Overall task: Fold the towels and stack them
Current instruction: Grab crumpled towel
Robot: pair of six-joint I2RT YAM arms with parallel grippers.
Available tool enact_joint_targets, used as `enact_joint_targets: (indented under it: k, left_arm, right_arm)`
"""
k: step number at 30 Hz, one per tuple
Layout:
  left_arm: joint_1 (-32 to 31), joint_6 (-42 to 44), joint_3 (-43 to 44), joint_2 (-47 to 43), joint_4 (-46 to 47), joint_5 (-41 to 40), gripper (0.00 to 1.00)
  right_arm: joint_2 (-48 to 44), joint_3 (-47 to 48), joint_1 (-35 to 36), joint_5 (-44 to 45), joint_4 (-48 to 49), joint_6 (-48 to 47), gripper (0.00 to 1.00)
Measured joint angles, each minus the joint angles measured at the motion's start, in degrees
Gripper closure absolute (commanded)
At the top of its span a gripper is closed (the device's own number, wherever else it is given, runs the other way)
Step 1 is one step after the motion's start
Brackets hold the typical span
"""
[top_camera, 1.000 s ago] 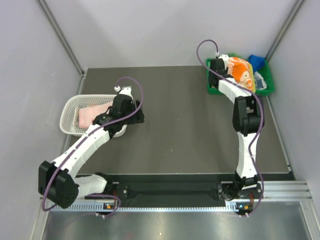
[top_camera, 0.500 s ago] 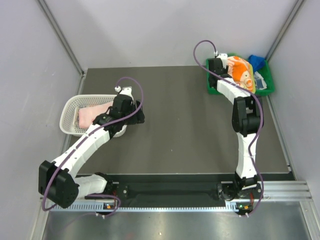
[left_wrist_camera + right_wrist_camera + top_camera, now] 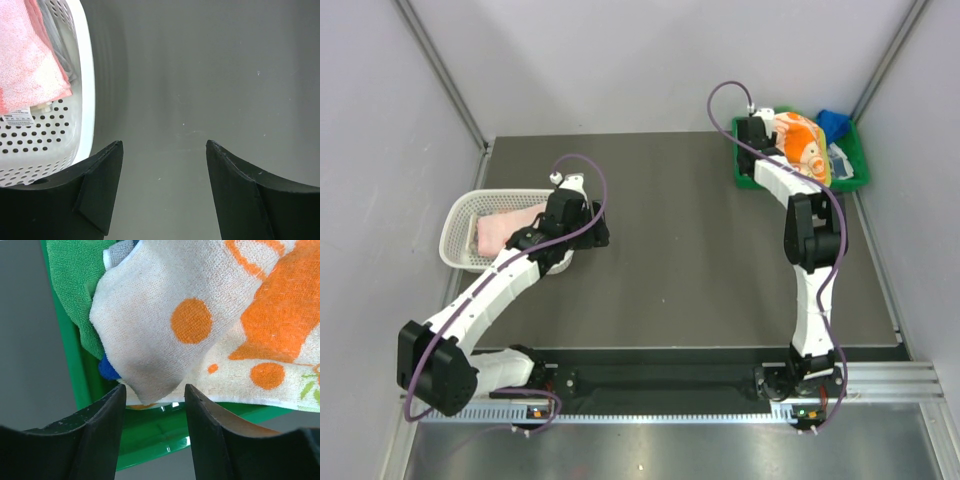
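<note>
An orange-patterned towel (image 3: 803, 143) lies heaped on the other towels in the green tray (image 3: 750, 180). One cream corner of it (image 3: 150, 375) hangs down at the tray's rim. My right gripper (image 3: 154, 387) is open, and that corner sits just between its fingertips without being pinched. Under it show a green towel (image 3: 75, 280), a blue towel (image 3: 107, 369) and a grey edge (image 3: 120, 250). A folded pink towel (image 3: 25, 60) rests in the white basket (image 3: 86, 90). My left gripper (image 3: 164, 145) stands open over bare table beside the basket, with nothing between its fingers.
The white perforated basket (image 3: 460, 215) sits at the table's left edge and the green tray at the back right corner. Grey walls close in the table on the left, back and right. A blue cloth (image 3: 833, 122) pokes over the tray's far side.
My right gripper has shifted slightly towards the tray's left rim and its jaws have widened a little. The left arm has not moved.
</note>
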Motion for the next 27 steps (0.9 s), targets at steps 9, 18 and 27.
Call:
enact_joint_targets:
  k: [9, 18, 27]
  left_arm:
    - [0.00, 0.00, 0.00, 0.24, 0.04, 0.00, 0.28]
    - [0.00, 0.00, 0.00, 0.63, 0.07, 0.00, 0.29]
    - [0.00, -0.04, 0.00, 0.72, 0.04, 0.02, 0.31]
  right_arm:
    - [0.00, 0.00, -2.29, -4.46, 0.46, 2.58, 0.73]
    - [0.00, 0.00, -4.44, -7.15, 0.76, 3.93, 0.98]
    - [-0.59, 3.98, -5.60, -7.28, -0.26, 3.93, 1.00]
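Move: The crumpled orange-and-white towel's middle lies about 8 cm right of the right hand, 3 cm ahead and 2 cm lower, its pale drooping corner right between the half-open fingers. The green towel is some 7 cm ahead and 4 cm left, the blue one about 10 cm ahead and 18 cm right, both 4 cm below. From the idle left hand the crumpled towel is roughly 30 cm ahead, 46 cm right and 9 cm down. The right fingers close from half open to shut, pinching the pale near-left corner of the crumpled towel while the hand slides about 2.5 cm to the right over the green bin. Already shut, they then start up, rising roughly 3 cm and drifting a little farther right and forward. The hand rolls some 8 degrees, left side up. ##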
